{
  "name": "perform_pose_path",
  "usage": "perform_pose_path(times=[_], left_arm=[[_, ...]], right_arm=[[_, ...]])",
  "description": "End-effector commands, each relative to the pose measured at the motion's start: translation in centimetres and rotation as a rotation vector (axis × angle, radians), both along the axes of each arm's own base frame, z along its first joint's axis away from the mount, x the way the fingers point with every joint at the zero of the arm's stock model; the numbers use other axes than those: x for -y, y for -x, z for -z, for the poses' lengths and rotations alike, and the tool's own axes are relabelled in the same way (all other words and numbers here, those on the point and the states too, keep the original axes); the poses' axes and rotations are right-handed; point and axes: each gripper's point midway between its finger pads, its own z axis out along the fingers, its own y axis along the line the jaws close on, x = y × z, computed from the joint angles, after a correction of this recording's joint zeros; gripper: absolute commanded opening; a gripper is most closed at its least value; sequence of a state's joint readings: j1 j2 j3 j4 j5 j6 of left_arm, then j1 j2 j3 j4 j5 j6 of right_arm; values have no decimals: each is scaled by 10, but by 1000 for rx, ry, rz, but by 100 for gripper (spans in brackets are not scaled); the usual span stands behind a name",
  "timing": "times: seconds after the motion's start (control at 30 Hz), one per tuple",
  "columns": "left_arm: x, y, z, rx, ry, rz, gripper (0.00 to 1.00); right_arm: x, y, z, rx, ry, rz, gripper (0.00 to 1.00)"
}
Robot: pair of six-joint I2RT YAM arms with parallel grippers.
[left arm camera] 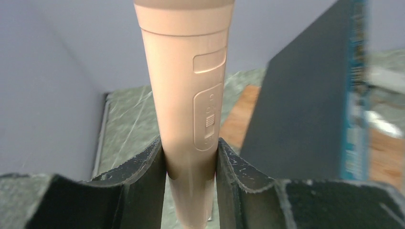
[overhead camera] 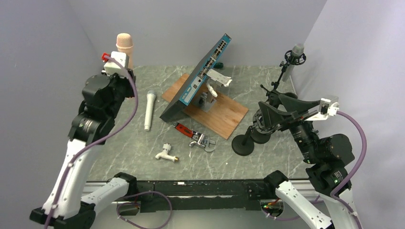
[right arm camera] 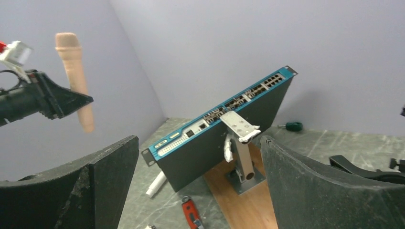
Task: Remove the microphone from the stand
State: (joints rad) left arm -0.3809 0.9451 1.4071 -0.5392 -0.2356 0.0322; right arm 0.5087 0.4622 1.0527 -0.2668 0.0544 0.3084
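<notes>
My left gripper [overhead camera: 123, 66] is shut on a pale pink microphone [overhead camera: 124, 44] and holds it upright in the air at the back left, clear of any stand. In the left wrist view the microphone [left arm camera: 190, 95] sits between both fingers [left arm camera: 143, 176], switch side facing the camera. It also shows in the right wrist view [right arm camera: 74, 71]. My right gripper [overhead camera: 273, 109] is open and empty, hovering over the top of a black stand with a round base [overhead camera: 242, 144]. Nothing lies between its jaws in the right wrist view [right arm camera: 198, 181].
A grey microphone [overhead camera: 297, 50] sits on a second stand at the back right. A tilted blue network switch [overhead camera: 203, 76] leans on a bracket on a wooden board [overhead camera: 227, 117]. A white microphone [overhead camera: 149, 109], red wrench [overhead camera: 193, 136] and white tap [overhead camera: 166, 153] lie on the table.
</notes>
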Motion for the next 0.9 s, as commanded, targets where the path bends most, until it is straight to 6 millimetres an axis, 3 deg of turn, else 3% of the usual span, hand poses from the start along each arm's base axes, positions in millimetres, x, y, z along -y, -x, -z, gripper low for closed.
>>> perform_pose_path(times=[0.0, 0.13, 0.27, 0.37, 0.47, 0.67, 0.87], left_arm=[[-44, -49, 39, -56, 44, -206, 0], [-79, -87, 101, -226, 71, -271, 0], [-110, -113, 183, -497, 68, -294, 0], [-102, -121, 248, -704, 111, -168, 0], [-89, -117, 299, -835, 114, -58, 0], [-79, -116, 341, -974, 154, 7, 0], [-77, -116, 360, -1064, 185, -6, 1]], right_arm=[[19, 5, -5, 7, 40, 84, 100], [32, 14, -6, 19, 34, 120, 100], [36, 17, -6, 24, 29, 133, 100], [36, 15, -5, 10, 41, 137, 100], [33, 10, -3, -14, 55, 139, 100], [34, 3, -1, -36, 71, 160, 100], [36, 5, -3, -36, 67, 164, 100]])
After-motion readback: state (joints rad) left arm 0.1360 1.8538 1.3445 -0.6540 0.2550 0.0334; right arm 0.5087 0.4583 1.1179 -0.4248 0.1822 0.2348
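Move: The left hand holds the peach microphone high up. The bare spot for it is about 10 cm ahead, 8 cm left and 39 cm below. The white microphone lies 6 cm right of that spot, 2 cm nearer the base; the tilted rack box's middle is some 31 cm right of the spot and 8 cm farther out; the white tap lies 17 cm right of it and 21 cm back. From the right hand, the spot is roughly 22 cm ahead, 51 cm left and 43 cm below. Still pinching the peach microphone, the left hand swoops down some 37 cm, going forward and left for the first half, then nearly straight down with a 4 cm drift back right towards the white microphone, slowing near the table. The wrist tips down about 60 degrees, laying the microphone over; the fingers keep their hold. The empty right hand, wide open, drifts about 3 cm right. ##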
